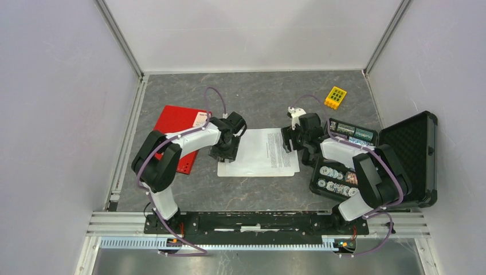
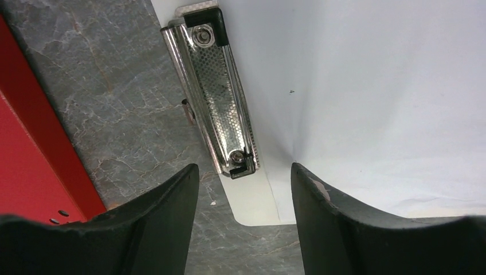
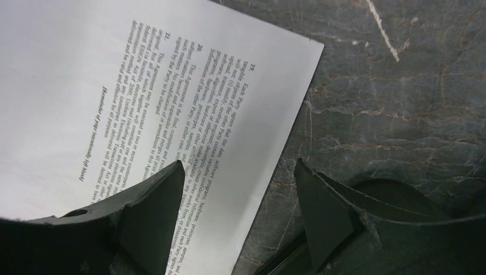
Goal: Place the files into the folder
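The files point(image 1: 265, 150) lie as white printed sheets at the table's middle, on a white clipboard point(image 1: 229, 171). The clipboard's metal clip point(image 2: 215, 91) runs along the sheets' left end. The red folder point(image 1: 176, 130) lies flat and closed at the left, partly under my left arm. My left gripper point(image 1: 224, 153) hangs open just above the clip end; in the left wrist view its fingers flank the clipboard's corner point(image 2: 252, 200) with nothing between them. My right gripper point(image 1: 288, 139) is open over the files' right edge. The printed sheet point(image 3: 172, 86) passes under its left finger.
An open black foam-lined case point(image 1: 410, 152) stands at the right, behind my right arm. Left of its lid sits its black tray of small round parts point(image 1: 335, 175). A yellow block point(image 1: 335, 97) lies at the back right. White walls enclose the grey marbled table point(image 1: 258, 91).
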Tool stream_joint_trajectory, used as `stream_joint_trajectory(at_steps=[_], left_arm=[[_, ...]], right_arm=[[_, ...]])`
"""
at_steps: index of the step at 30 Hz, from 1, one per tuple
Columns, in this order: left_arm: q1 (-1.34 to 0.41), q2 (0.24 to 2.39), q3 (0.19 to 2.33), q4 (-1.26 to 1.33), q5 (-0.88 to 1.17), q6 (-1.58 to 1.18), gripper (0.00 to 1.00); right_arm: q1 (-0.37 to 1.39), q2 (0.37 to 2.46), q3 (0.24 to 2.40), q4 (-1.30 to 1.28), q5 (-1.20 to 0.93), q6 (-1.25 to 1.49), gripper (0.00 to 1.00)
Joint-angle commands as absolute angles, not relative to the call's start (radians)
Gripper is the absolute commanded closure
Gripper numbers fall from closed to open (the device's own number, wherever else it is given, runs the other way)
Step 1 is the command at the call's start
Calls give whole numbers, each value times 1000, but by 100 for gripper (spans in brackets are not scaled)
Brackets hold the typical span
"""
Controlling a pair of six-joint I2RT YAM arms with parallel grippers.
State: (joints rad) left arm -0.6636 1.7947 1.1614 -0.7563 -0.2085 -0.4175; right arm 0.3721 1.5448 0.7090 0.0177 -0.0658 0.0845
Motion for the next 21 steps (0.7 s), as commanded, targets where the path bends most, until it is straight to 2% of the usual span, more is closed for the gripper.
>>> stream_joint_trajectory(at_steps=[1,12,21], left_arm=[[-669,1689,1183,-760,-222,-415,32],[-651,1550,1196,-718,-210,-408,30],[-551,1504,1075,-623,-140,-420,30]], right_arm=[[369,1529,812,18,-84,104,23],[370,1666,985,5,-64,103,27],[371,1790,1103,3,-84,84,26]])
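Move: Just above the clipboard's near-left part, the left hand has the metal clip's middle about 5 cm ahead, at nearly its own height; the top paper's middle is 4 cm ahead and 14 cm right, the red folder 10 cm ahead and 18 cm left. The right hand has the paper's far-right corner 9 cm ahead and 2 cm right, its middle 12 cm left and 1 cm back, and the chip case 22 cm right and 5 cm back. Lifting clear together: the left hand comes free of the paper by the clip and climbs about 7 cm, easing forward over the clip as its fingers swing forward and to the right some 15 degrees. The right hand rises too, arcing about 8 cm forward and a little left towards the paper's far edge, then starts to sink. Both grippers stay open and empty. ##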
